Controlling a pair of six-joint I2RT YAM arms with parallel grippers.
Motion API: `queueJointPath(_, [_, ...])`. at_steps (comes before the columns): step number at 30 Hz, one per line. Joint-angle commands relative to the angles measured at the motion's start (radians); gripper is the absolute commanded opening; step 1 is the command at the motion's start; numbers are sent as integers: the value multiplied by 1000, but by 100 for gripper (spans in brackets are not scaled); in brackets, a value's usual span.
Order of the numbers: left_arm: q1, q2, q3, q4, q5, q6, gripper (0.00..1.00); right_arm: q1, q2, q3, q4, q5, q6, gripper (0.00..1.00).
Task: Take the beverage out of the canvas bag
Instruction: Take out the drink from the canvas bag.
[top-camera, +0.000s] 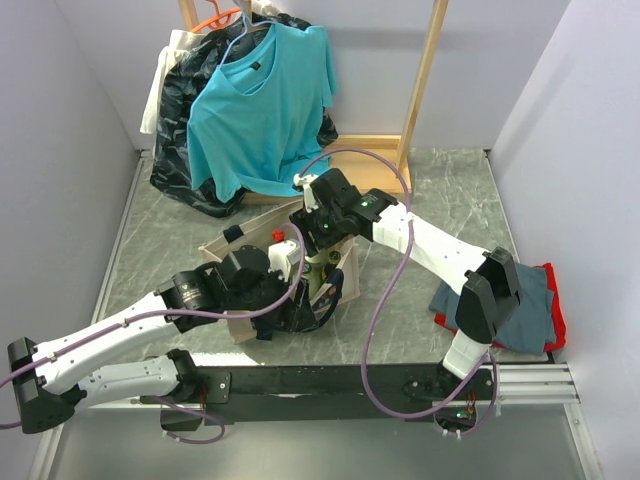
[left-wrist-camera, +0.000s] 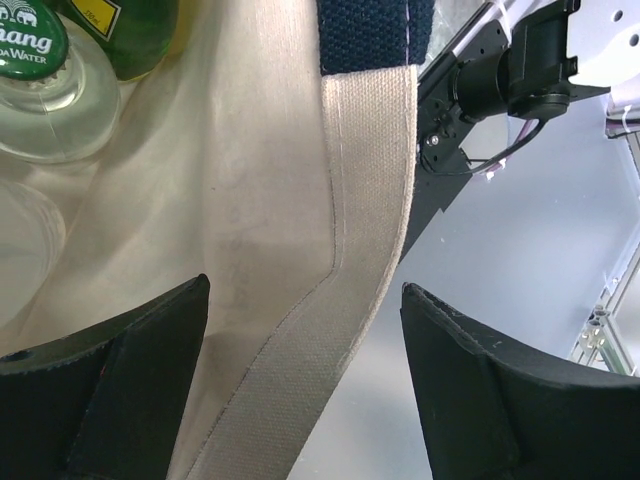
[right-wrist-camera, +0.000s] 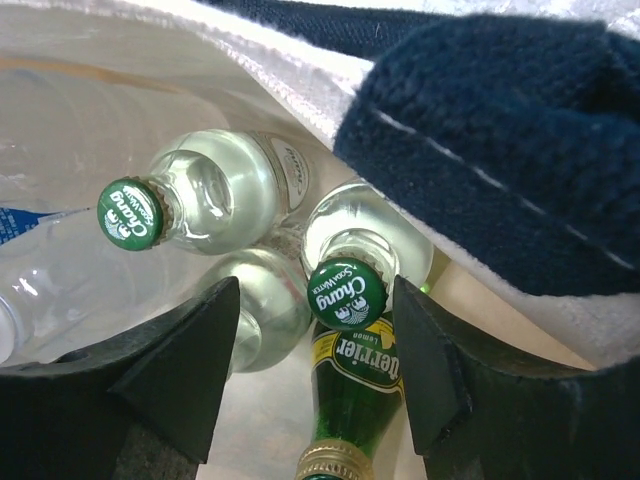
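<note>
The beige canvas bag (top-camera: 350, 272) stands open at mid-table, with a dark strap (right-wrist-camera: 500, 150) along its rim. Inside are several beverage bottles. Two are clear glass with green Chang caps (right-wrist-camera: 130, 213), one is a green Perrier bottle (right-wrist-camera: 355, 390), and a clear plastic bottle (right-wrist-camera: 60, 290) lies at the left. My right gripper (right-wrist-camera: 316, 283) reaches down into the bag, open. One Chang cap (right-wrist-camera: 347, 293) sits between its fingers, close to the right finger (right-wrist-camera: 430, 370). My left gripper (left-wrist-camera: 305, 285) is open astride the bag's rim band (left-wrist-camera: 350, 250), one finger inside and one outside.
A teal T-shirt (top-camera: 260, 110) hangs on a wooden rack (top-camera: 420, 90) at the back, over a black plastic bag (top-camera: 175, 120). Folded grey and red cloth (top-camera: 520, 310) lies at the right. Grey walls close in both sides.
</note>
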Motion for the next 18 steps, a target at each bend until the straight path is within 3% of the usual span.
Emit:
queueJointPath(1, [-6, 1, 23, -62, -24, 12, 84, -5, 18, 22, -60, 45, -4, 71])
queueJointPath(7, [-6, -9, 29, -68, -47, 14, 84, -5, 36, 25, -58, 55, -1, 69])
queueJointPath(18, [-6, -24, 26, -60, -72, 3, 85, 0, 61, 45, -52, 51, -9, 41])
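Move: The right hand is inside the canvas bag; the drink, a clear soda bottle with a green cap, stands below it, its middle about 1 cm ahead, 1 cm right and 11 cm down, the cap only some 2 cm below the fingertips. The Perrier bottle stands 3 cm back and 5 cm right of the hand, a leaning soda bottle 3 cm back and 6 cm left. From the left hand, at the bag's near rim, the drink is about 18 cm ahead, 3 cm right and 12 cm lower. Downward, slowly at first and then quicker, the right hand sinks about 1.5 cm onto the soda bottle's green cap, edging slightly forward and to the right to centre it. Over the later half the fingers close from about two-thirds to under half open, one finger on either side of the cap, seeming just to touch at the end. ##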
